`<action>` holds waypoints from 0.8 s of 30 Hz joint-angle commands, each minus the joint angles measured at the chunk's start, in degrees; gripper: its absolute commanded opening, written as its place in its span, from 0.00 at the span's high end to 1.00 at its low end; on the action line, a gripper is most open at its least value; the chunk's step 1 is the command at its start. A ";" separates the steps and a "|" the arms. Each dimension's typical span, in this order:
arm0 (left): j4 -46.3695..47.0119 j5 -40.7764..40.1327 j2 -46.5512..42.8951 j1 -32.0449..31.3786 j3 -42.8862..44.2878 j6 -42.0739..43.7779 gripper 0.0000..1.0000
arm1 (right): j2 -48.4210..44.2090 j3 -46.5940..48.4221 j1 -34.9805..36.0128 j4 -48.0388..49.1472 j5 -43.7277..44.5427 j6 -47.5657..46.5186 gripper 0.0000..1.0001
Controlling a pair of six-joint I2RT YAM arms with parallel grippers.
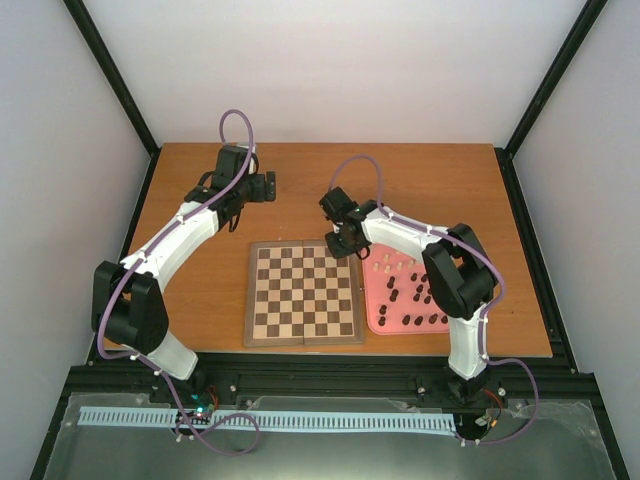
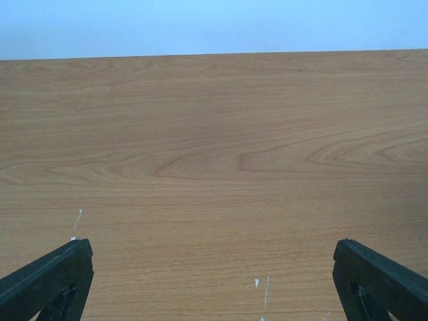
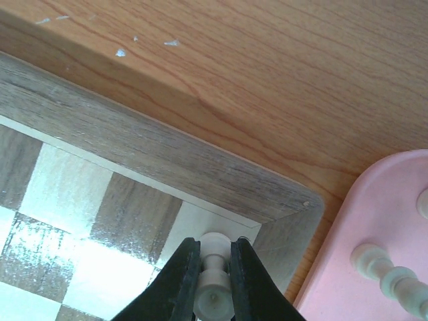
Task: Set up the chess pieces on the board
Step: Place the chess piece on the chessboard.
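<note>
The board [image 1: 305,293] lies in the middle of the table, its squares bare in the top view. My right gripper [image 3: 215,251] is shut on a cream chess piece [image 3: 215,294] that stands upright with its base on the light corner square at the board's [image 3: 134,144] far right corner. In the top view this gripper [image 1: 340,246] sits at that same corner. My left gripper [image 2: 214,287] stands open over bare table, with nothing between its fingers [image 2: 47,281]; it hovers beyond the board's far left side [image 1: 268,187].
A pink tray [image 1: 372,310] lies right of the board, close to its edge, with several cream pieces [image 1: 385,265] at its far end and several dark pieces [image 1: 415,305] nearer. The tray's rim [image 3: 374,221] and cream pieces [image 3: 388,275] are close to my right fingers.
</note>
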 commanded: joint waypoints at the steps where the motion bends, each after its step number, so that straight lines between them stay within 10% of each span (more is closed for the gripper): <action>1: -0.58 0.00 0.31 -0.27 1.68 0.57 0.00 | 0.59 1.76 1.01 0.33 0.10 0.56 0.88; 14: -0.53 0.03 -0.03 -0.27 1.51 0.50 0.00 | 1.29 1.59 1.01 -0.25 0.81 0.69 0.87; 24: -0.59 -0.03 0.06 -0.29 1.57 0.50 0.00 | 0.87 2.14 1.29 -0.29 1.70 0.43 0.60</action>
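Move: The held white piece is meant for the board's far-right corner square, whose middle lies about 3 cm below the right hand, not quite 1 cm to its left and level with it fore and aft. The board's middle is some 10 cm left and 10 cm back; the nearest white piece in the pink tray stands about 7 cm right and 1 cm ahead. From the left hand the corner square is roughly 22 cm right, 10 cm back and 20 cm below. Leftward by barely 0.5 cm, with a tiny lift and settling back, the right hand shifts the white piece it still pinches towards the middle of the corner square. It then stays put, fingers pointing steeply down, and opens them by about a fifth of their range, so that both pads come off the piece. ##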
